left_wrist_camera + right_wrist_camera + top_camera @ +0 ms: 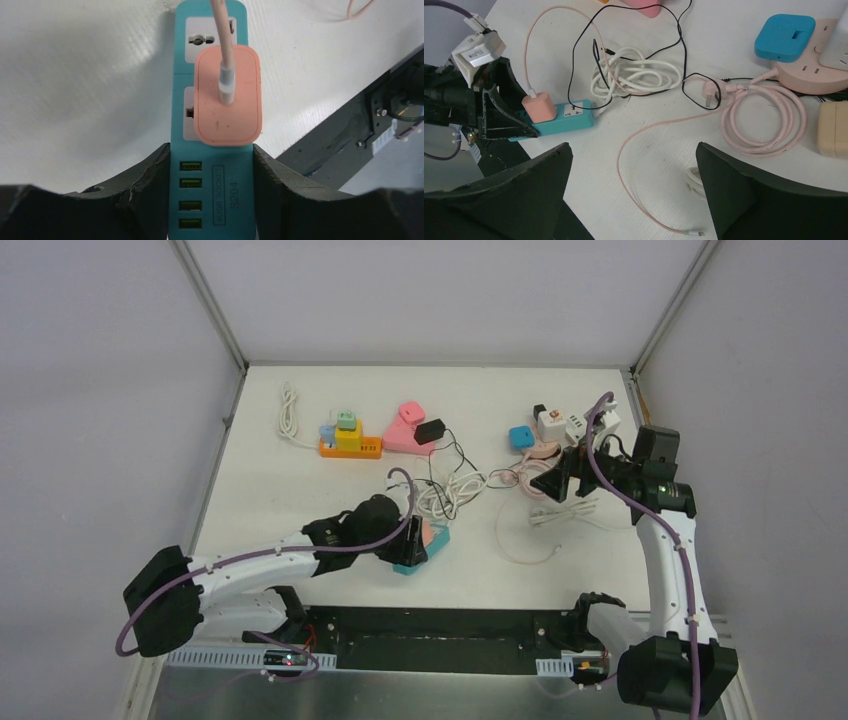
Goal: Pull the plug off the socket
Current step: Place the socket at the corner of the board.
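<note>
The socket is a teal power strip (210, 200) with green USB ports, held up near the table's front edge (412, 562). A peach-pink plug (228, 95) sits in one of its outlets, with a thin pink cable (220, 30) running up out of it. My left gripper (210, 150) is shut on the strip's USB end, one finger pressed against each long side. In the right wrist view the strip (574, 117) and plug (539, 107) lie at the left. My right gripper (632, 150) hangs open over pink and white cables to the right of them, holding nothing.
An orange strip with coloured cubes (350, 447), a pink strip (405, 430) and a black adapter (430, 430) stand at the back. Tangled white and black cables (445, 490) lie mid-table. A round pink socket with a blue adapter (785, 31) and a coiled pink cord (769, 120) lie on the right.
</note>
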Robot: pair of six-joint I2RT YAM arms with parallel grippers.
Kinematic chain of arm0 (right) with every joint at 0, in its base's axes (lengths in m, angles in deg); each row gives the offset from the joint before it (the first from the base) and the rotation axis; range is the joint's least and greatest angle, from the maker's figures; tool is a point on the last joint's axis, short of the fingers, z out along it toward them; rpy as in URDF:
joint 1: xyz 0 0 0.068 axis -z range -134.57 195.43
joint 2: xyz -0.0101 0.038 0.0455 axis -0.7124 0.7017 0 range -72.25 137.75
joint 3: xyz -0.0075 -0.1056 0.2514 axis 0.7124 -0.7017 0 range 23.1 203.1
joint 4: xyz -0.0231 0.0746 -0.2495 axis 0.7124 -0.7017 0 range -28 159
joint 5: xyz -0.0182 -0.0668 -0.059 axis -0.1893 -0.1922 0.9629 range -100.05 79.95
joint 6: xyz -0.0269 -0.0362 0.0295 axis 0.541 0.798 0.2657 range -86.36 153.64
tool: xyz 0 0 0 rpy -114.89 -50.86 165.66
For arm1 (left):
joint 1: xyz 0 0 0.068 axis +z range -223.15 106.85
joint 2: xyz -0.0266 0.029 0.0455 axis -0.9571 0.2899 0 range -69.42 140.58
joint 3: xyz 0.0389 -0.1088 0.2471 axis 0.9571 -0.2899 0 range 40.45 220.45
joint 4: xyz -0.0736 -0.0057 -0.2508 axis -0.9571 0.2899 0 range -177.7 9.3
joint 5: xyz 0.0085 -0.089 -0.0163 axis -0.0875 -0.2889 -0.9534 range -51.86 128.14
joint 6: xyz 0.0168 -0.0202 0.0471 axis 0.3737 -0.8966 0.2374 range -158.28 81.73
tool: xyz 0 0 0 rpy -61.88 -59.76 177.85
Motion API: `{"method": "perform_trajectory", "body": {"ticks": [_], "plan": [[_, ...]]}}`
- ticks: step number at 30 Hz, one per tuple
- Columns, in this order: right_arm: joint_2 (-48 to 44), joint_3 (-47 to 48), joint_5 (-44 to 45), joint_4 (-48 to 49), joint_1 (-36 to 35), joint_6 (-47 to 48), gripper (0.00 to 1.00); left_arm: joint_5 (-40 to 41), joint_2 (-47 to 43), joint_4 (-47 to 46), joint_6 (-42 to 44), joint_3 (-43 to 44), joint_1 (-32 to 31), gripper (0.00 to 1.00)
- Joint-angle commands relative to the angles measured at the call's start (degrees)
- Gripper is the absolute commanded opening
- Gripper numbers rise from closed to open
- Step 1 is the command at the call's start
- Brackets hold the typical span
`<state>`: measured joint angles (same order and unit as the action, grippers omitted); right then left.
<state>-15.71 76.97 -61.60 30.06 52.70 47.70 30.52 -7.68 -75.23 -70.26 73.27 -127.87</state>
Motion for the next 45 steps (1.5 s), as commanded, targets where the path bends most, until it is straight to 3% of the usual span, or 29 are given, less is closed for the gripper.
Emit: {"method": "perform_trajectory", "body": {"ticks": [1,11,18,24,28,38,45], "plan": [[0.2,-0.2,-2.1,0.7,-0.6,0.7,1.00,6.4,4.8,-14.9,5.7,-1.4,-4.9,0.00],[0.5,-0.2,-2.3,0.2,-1.9,1.8,1.00,11.3,24.8,-32.5,18.8,-0.9,-12.2,0.00],[1.1,0.1,-2.0,-0.9,-2.7,3.4,1.00,16.5,30.9,-34.2,20.3,0.1,-13.8,0.32],[1.0,0.5,-2.1,-2.3,-3.0,5.4,1.00,17.0,27.6,-31.5,20.5,-0.7,-13.8,0.59],[1.0,0.7,-2.4,-3.0,-3.0,6.3,1.00,16.6,24.9,-29.0,21.2,-0.5,-13.8,0.71],[1.0,1.2,-4.1,-4.8,-3.0,8.3,1.00,12.3,15.7,-24.9,23.6,-1.5,-13.8,0.84],[0.9,1.4,-4.6,-5.6,-3.0,9.3,1.00,7.8,5.0,-21.4,25.0,-3.6,-13.7,0.85]]}}
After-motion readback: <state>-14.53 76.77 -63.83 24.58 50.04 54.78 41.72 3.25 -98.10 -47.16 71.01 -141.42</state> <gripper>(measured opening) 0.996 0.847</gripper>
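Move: My left hand already grips the teal socket by its USB end, with the salmon plug still in it, about 4 cm ahead and 3 cm right. The clear patch of board for it is roughly 4 cm ahead, 10 cm right and 7 cm down. The white cable coil lies about 13 cm ahead and 8 cm right, the board's front edge about 9 cm straight back. From my right hand that patch is some 9 cm back, 17 cm left and 20 cm below. I carry the socket in my left hand about 9 cm right and 6 cm down to the board near its front edge, the wrist turning some 25 degrees so the fingers swing forward and less steep. There I open them wide, let go, and draw back left and towards my base, then up. My open right hand drifts back about 2 cm. ##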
